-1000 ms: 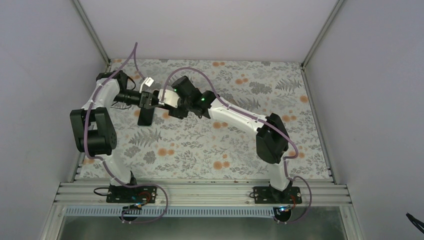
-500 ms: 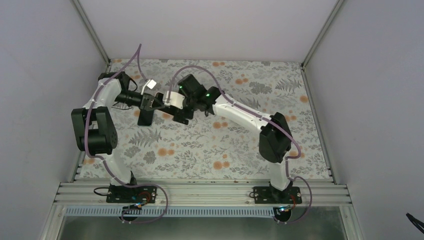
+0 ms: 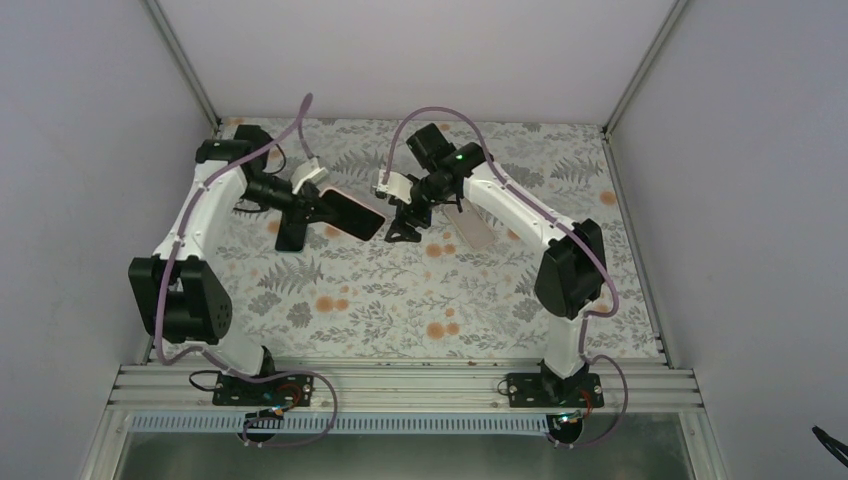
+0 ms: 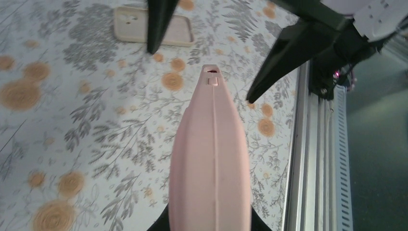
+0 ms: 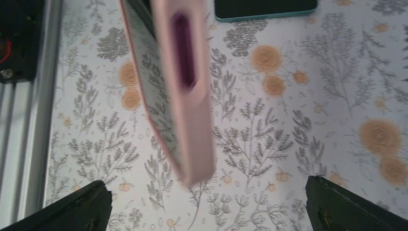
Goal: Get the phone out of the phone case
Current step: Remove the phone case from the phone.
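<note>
My left gripper (image 3: 318,205) is shut on a pink phone case (image 3: 348,214) and holds it above the table, pointing right. In the top view a dark face fills the case. The left wrist view shows the case edge-on (image 4: 210,154), with my left gripper (image 4: 210,224) at its near end. In the right wrist view the pink case (image 5: 185,91) hangs between and ahead of my right gripper's spread fingers (image 5: 84,209), its glossy face mirroring the cloth. My right gripper (image 3: 405,232) is open and empty, just right of the case's free end.
A dark phone with a teal edge (image 3: 291,232) lies flat on the flowered cloth below the left gripper; it also shows in the right wrist view (image 5: 264,7). A beige empty case (image 3: 470,228) lies by the right gripper, also in the left wrist view (image 4: 153,31). Metal rail along the near edge (image 4: 308,159).
My right gripper has let go of the case, pulled back to the right and opened. My left gripper has closed on the pink case and turned it. The beige case is uncovered.
</note>
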### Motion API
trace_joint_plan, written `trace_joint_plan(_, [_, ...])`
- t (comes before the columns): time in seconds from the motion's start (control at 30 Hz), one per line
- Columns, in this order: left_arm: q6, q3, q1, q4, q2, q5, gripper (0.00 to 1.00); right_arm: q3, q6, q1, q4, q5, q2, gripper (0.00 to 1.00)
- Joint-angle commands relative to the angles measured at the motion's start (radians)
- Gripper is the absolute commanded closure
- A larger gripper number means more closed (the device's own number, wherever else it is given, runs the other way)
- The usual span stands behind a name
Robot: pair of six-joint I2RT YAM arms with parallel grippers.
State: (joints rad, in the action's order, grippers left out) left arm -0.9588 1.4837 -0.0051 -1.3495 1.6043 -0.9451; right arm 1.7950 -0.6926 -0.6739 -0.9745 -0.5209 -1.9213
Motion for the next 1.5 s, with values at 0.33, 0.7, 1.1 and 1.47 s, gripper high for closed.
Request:
trace_joint_plan(0.33, [-0.027,-0.015,-0.163,-0.008,-0.145,0.015,0.98,-0.005,-0.083,0.036,-0.071,-0.130,-0.081,0.00])
trace_joint_plan(0.7, [0.035,-0.117,-0.410,-0.010,-0.248,0.097,0.98,0.232,-0.206,0.090,-0.310,-0.231,-0.235,0.00])
trace_joint_plan(1.1, [0.086,-0.131,-0.508,-0.010,-0.320,0.117,0.98,0.251,-0.240,0.122,-0.284,-0.167,-0.255,0.00])
trace_joint_plan(1.47, [0.116,-0.133,-0.558,-0.010,-0.358,0.129,0.98,0.314,-0.239,0.155,-0.278,-0.075,-0.320,0.00])
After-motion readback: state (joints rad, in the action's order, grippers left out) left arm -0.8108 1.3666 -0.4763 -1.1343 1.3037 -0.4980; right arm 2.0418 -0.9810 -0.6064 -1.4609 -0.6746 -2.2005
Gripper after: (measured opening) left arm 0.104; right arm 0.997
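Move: The left fingers still pinch the cased phone by its left end, its middle about 6 cm to their right and 4 cm below; the open right gripper waits some 16 cm right and 4 cm lower. From the right hand, that phone's middle is roughly 9 cm left, about level and 1 cm farther out. On the table, the black phone lies about 13 cm left, 8 cm ahead and 22 cm below the left hand; the empty case lies some 17 cm right, 10 cm ahead and 18 cm below the right hand. Keeping its pinch, the left hand carries the cased phone about 7 cm right and 7 cm back towards the right gripper, rolling and dipping its fingers, some 30 degrees of turn in all. The right hand, fingers wide open throughout, sinks about 5 cm and eases 3 cm right and back, swinging its fingertips about 20 degrees towards the base, so that its base-side finger comes up against the case's free end and seems to bear on it. ##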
